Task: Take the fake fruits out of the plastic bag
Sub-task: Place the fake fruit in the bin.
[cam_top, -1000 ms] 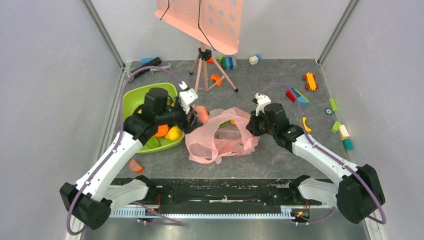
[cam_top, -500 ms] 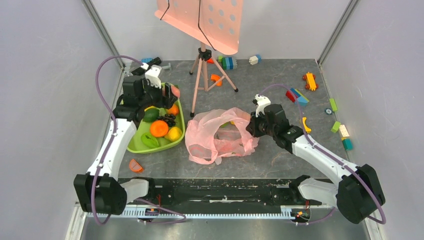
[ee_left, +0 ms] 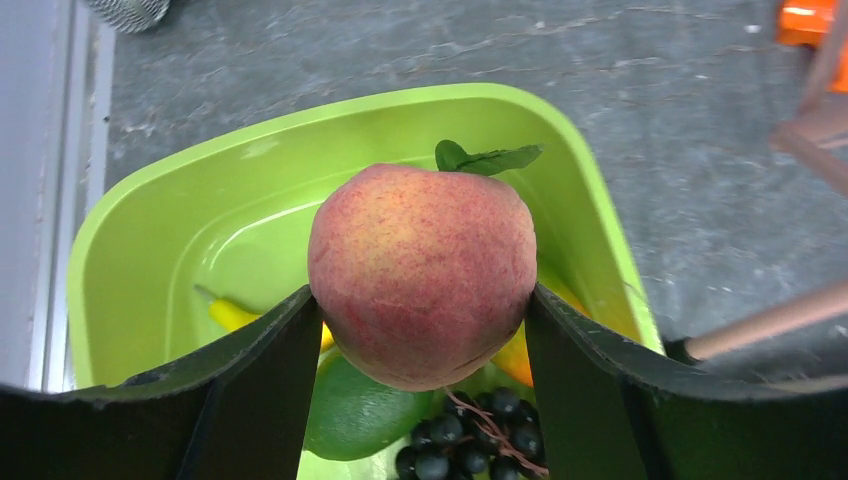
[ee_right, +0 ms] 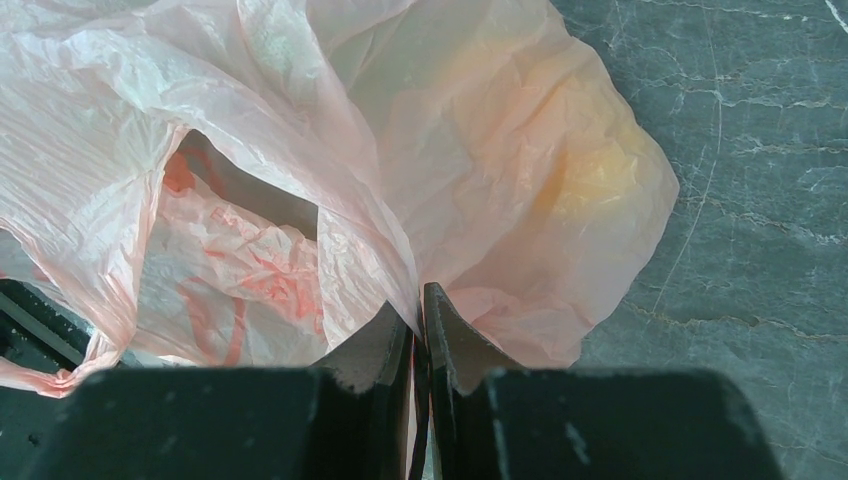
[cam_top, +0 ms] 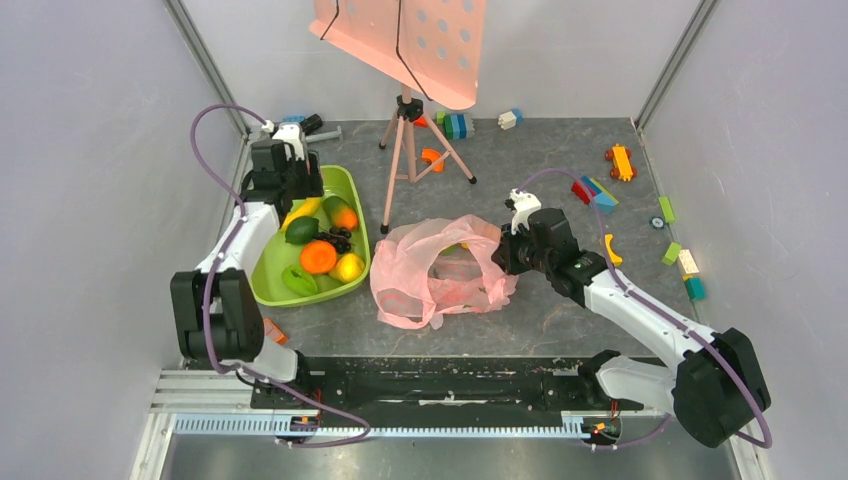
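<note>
The crinkly pink plastic bag (cam_top: 440,272) lies mid-table with its mouth held open. My right gripper (cam_top: 503,255) is shut on the bag's right edge, and the film (ee_right: 330,150) is pinched between the closed fingers (ee_right: 440,325). A yellowish fruit (ee_right: 590,170) shows through the bag wall. My left gripper (ee_left: 420,300) is shut on a red-yellow peach (ee_left: 422,275) with a green leaf, held above the back of the green tray (ee_left: 150,230). In the top view that gripper (cam_top: 290,182) covers the peach. The tray (cam_top: 262,285) holds an orange (cam_top: 318,257), a lemon (cam_top: 348,267) and several other fruits.
A pink perforated stand on a tripod (cam_top: 405,130) rises just behind the bag and right of the tray. An orange slice (cam_top: 272,330) lies near the left arm's base. Toy blocks (cam_top: 455,125), a toy car (cam_top: 621,160) and more blocks (cam_top: 685,262) are scattered at the back and right.
My left arm has swung from the bag's mouth leftward and back over the green tray, carrying the peach. The right gripper and the bag have stayed put.
</note>
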Controlling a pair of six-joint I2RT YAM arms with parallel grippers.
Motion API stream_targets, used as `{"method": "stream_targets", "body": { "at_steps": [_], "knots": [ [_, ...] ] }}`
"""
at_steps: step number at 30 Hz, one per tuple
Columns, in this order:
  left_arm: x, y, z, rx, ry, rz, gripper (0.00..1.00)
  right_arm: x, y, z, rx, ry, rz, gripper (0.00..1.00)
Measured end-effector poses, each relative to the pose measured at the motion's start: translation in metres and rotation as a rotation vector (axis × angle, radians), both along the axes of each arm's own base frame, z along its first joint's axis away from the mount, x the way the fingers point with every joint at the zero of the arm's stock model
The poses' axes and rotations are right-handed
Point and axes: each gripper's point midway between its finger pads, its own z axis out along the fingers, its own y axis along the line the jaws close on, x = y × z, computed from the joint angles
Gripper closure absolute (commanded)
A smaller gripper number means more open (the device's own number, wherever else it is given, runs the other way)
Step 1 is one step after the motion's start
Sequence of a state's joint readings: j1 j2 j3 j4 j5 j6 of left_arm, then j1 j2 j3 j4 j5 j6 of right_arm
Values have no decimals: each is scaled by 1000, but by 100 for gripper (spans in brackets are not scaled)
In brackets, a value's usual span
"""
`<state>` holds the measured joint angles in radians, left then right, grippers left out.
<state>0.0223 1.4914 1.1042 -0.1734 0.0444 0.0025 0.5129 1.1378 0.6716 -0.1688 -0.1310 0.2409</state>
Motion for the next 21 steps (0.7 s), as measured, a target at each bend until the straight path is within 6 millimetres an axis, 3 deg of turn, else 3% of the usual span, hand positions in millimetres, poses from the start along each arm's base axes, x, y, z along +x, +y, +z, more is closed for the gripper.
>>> {"method": "stream_targets", "body": {
  "at_steps": [5, 10, 16, 21],
  "knots": [
    [12, 19, -18, 40, 39, 75, 35, 0, 1, 0, 3, 1, 5, 89],
    [23, 23, -38, 51, 78, 91, 35, 0, 2, 0, 5, 1, 6, 89],
    [23, 28, -66, 69, 145, 113, 35, 1, 3, 0, 9, -1, 9, 89],
    [23, 33, -75, 85, 170, 132, 32, 1, 3, 0, 14, -4, 10, 89]
  ]
}}
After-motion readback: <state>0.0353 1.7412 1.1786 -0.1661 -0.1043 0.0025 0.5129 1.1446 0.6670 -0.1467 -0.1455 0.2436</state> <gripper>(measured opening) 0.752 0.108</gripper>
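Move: The left hand already holds the peach above the far part of the bin. The clear patch of bin floor it heads for lies about 3 cm ahead, 3 cm left and 14 cm below. The banana is some 4 cm back and 4 cm left, the avocado 9 cm back and 4 cm left, and the mango 3 cm back and 4 cm right, all roughly 13 cm down. From the right hand that patch is about 18 cm ahead, 45 cm left and 9 cm lower. Keeping its grip on the peach, the left hand lowers it about 7 cm towards the clear far end of the bin floor, drifting some 3 cm left and easing a couple of centimetres forward early on. The wrist tips down by around 10 degrees and turns slightly counter-clockwise, and the descent slows at the end. The right hand stays put, still pinching the bag's rim. ##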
